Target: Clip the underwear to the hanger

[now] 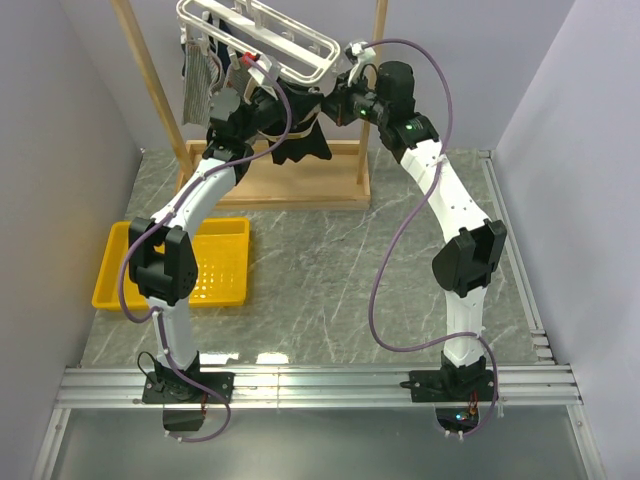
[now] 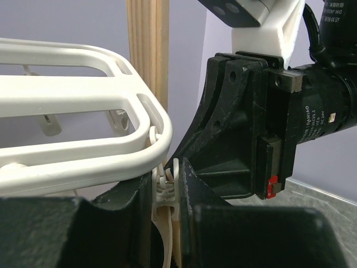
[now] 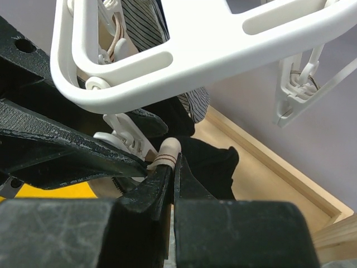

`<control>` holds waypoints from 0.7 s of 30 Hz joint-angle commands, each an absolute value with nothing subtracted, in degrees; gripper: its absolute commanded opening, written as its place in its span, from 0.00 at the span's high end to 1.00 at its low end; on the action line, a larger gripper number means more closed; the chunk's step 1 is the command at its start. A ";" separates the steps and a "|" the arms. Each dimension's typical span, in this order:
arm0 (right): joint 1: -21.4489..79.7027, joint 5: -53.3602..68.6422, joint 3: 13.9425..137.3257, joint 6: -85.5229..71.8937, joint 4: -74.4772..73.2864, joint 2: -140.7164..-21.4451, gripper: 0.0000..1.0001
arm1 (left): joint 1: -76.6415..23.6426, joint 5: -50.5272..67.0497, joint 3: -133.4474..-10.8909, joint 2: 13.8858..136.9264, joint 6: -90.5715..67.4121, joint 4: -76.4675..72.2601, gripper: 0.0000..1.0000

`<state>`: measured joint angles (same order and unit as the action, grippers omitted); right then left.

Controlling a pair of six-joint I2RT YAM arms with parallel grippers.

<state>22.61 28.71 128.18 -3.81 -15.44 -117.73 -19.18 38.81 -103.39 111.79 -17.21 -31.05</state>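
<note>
The white hanger (image 1: 262, 38) hangs at the top of the wooden stand. It also shows in the left wrist view (image 2: 83, 117) and the right wrist view (image 3: 184, 50). My left gripper (image 2: 167, 187) is shut on a small white clip (image 2: 165, 192) under the hanger's corner and squeezes its handles. My right gripper (image 3: 174, 167) is shut on the beige waistband (image 3: 167, 152) of the black underwear (image 3: 215, 164). It holds the waistband right beside that clip (image 3: 125, 137). In the top view the underwear (image 1: 300, 140) droops between the two grippers.
A grey striped garment (image 1: 200, 85) hangs at the hanger's left end. The wooden frame stand (image 1: 300, 188) has its base below. A yellow tray (image 1: 215, 270) lies at the left of the table. More clips (image 3: 295, 89) dangle at the right.
</note>
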 commanded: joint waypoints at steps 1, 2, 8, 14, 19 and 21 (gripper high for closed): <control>23.03 31.47 127.88 -4.92 -12.57 -113.38 1.00 | -20.39 42.10 -102.04 110.66 -16.08 -28.04 0.84; 23.03 31.46 127.18 -4.83 -12.22 -113.12 1.00 | -20.22 42.10 -102.04 110.74 -16.26 -28.39 0.79; 22.94 31.11 125.16 -3.61 -11.60 -112.59 1.00 | -19.86 41.49 -104.06 110.57 -18.10 -28.83 0.60; 22.94 31.02 125.15 -3.69 -10.37 -112.41 1.00 | -19.25 40.34 -107.40 110.74 -19.86 -29.71 0.52; 22.94 30.50 125.95 -3.43 -9.93 -112.68 1.00 | -18.90 41.22 -108.63 110.48 -21.97 -31.55 0.34; 22.85 30.24 126.12 -3.08 -9.76 -112.76 1.00 | -18.72 41.57 -108.11 109.69 -23.46 -32.34 0.23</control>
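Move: The clip at the hanger's near right corner is already between the left fingertips, about 1 cm above that hand point, with the waistband in its mouth. From the right hand, which already pinches the underwear's waistband, the clip lies about 2 cm left, level fore and aft, and 1 cm up. The hanger corner is some 4 cm above and 1 cm ahead of the left hand; the hanging underwear is about 8 cm below and 2 cm ahead of it. The clip is let go: the left fingers, squeezing its handles at first, spread from nearly shut to about three-quarters open. That hand dips slightly, then rises to end about 2 cm higher, the open fingers now either side of the clip. The right hand keeps its pinch on the waistband beside the clip, sinking about 1 cm and coming back up. ##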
